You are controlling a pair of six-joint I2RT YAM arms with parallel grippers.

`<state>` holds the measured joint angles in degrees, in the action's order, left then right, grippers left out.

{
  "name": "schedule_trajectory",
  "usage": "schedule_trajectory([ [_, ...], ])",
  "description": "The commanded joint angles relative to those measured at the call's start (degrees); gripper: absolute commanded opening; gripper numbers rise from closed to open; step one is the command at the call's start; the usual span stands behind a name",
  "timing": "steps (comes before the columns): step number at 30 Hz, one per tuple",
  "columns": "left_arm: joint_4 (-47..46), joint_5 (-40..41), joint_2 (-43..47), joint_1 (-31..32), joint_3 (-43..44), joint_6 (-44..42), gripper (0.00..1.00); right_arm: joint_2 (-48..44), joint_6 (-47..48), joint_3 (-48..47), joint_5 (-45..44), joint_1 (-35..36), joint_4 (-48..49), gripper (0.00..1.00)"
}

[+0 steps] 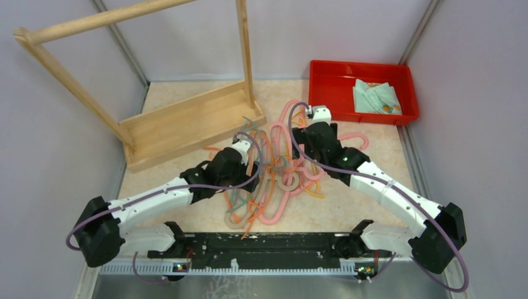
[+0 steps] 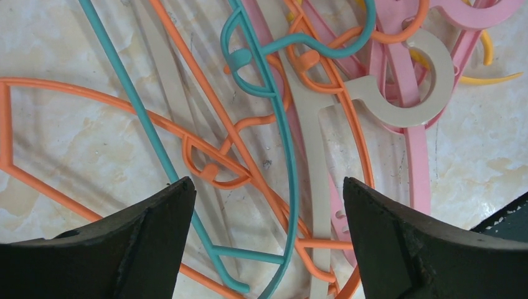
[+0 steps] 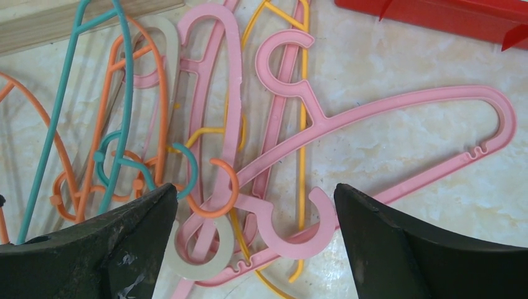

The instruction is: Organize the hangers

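Note:
The hangers [image 1: 272,187] lie in a tangled heap of pink, orange, teal, beige and yellow on the marble tabletop. My left gripper [image 1: 240,156] hovers over the heap's left side. It is open [image 2: 268,187], and a teal hanger [image 2: 288,156], orange bars [image 2: 93,99] and a beige hook [image 2: 436,93] lie beneath it. My right gripper [image 1: 309,128] is over the heap's far right. It is also open [image 3: 255,190], above a pink hook [image 3: 292,248] and a beige hook [image 3: 199,271]. A large pink hanger [image 3: 398,109] spreads to the right. Neither gripper holds anything.
A wooden rack with a flat base [image 1: 187,121] and a raised pole [image 1: 106,18] stands at the back left. A red tray [image 1: 333,93] holding a green cloth [image 1: 375,96] sits at the back right, its edge also in the right wrist view [image 3: 436,12]. Grey walls close in both sides.

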<state>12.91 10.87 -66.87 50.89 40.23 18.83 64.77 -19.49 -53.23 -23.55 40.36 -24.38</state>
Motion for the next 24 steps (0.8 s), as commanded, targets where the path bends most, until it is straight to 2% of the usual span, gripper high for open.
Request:
schedule_trajectory([
  [1, 0.5, 1.4, -2.8, 1.4, -0.9, 0.0, 0.90, -1.5, 0.5, -0.1, -2.2, 0.4, 2.1, 0.97],
  [4, 0.3, 2.8, -4.7, 2.8, -0.5, -0.5, 0.81, -1.6, 0.4, 0.2, -2.6, 0.4, 1.9, 0.96],
  [9, -0.1, 3.9, -7.5, 3.4, 0.0, -0.6, 0.74, -1.7, 0.4, 0.3, -3.1, 0.4, 1.4, 0.96],
  [12, -1.1, 3.2, -9.4, 3.7, 0.2, -0.7, 0.63, -1.8, 0.5, 0.6, -3.5, 0.4, 1.3, 0.96],
  [21, -0.8, 3.5, -12.9, 4.4, 0.8, -0.4, 0.64, -1.9, 0.2, 1.4, -4.2, 0.4, 0.8, 0.95],
  [24, -0.8, 3.0, -13.4, 4.6, 0.5, -0.2, 0.61, -1.7, 0.1, 1.6, -4.5, 0.4, 0.8, 0.95],
])
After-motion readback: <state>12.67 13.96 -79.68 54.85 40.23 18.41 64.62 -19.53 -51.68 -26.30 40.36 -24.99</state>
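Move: The teal hanger's near end lies about 8 cm below the left hand point, some 2 cm back and 1 cm to its right. At table height, the crossing of the orange hangers is roughly 1 cm ahead, with no sideways offset, and the grey hanger's shank is about 5 cm to the right, level fore and aft. From the right hand, the teal hanger's near end lies some 9 cm back, 15 cm left and 16 cm below. Lower the left gripper about 7 cm, nearly straight down, towards the teal hanger's near end, easing to a stop at the finish. As it sinks, tip the fingers some 10 degrees steeper and narrow them from wide open to about two-thirds, so the right-hand finger comes close beside the teal rod without shutting on anything. ##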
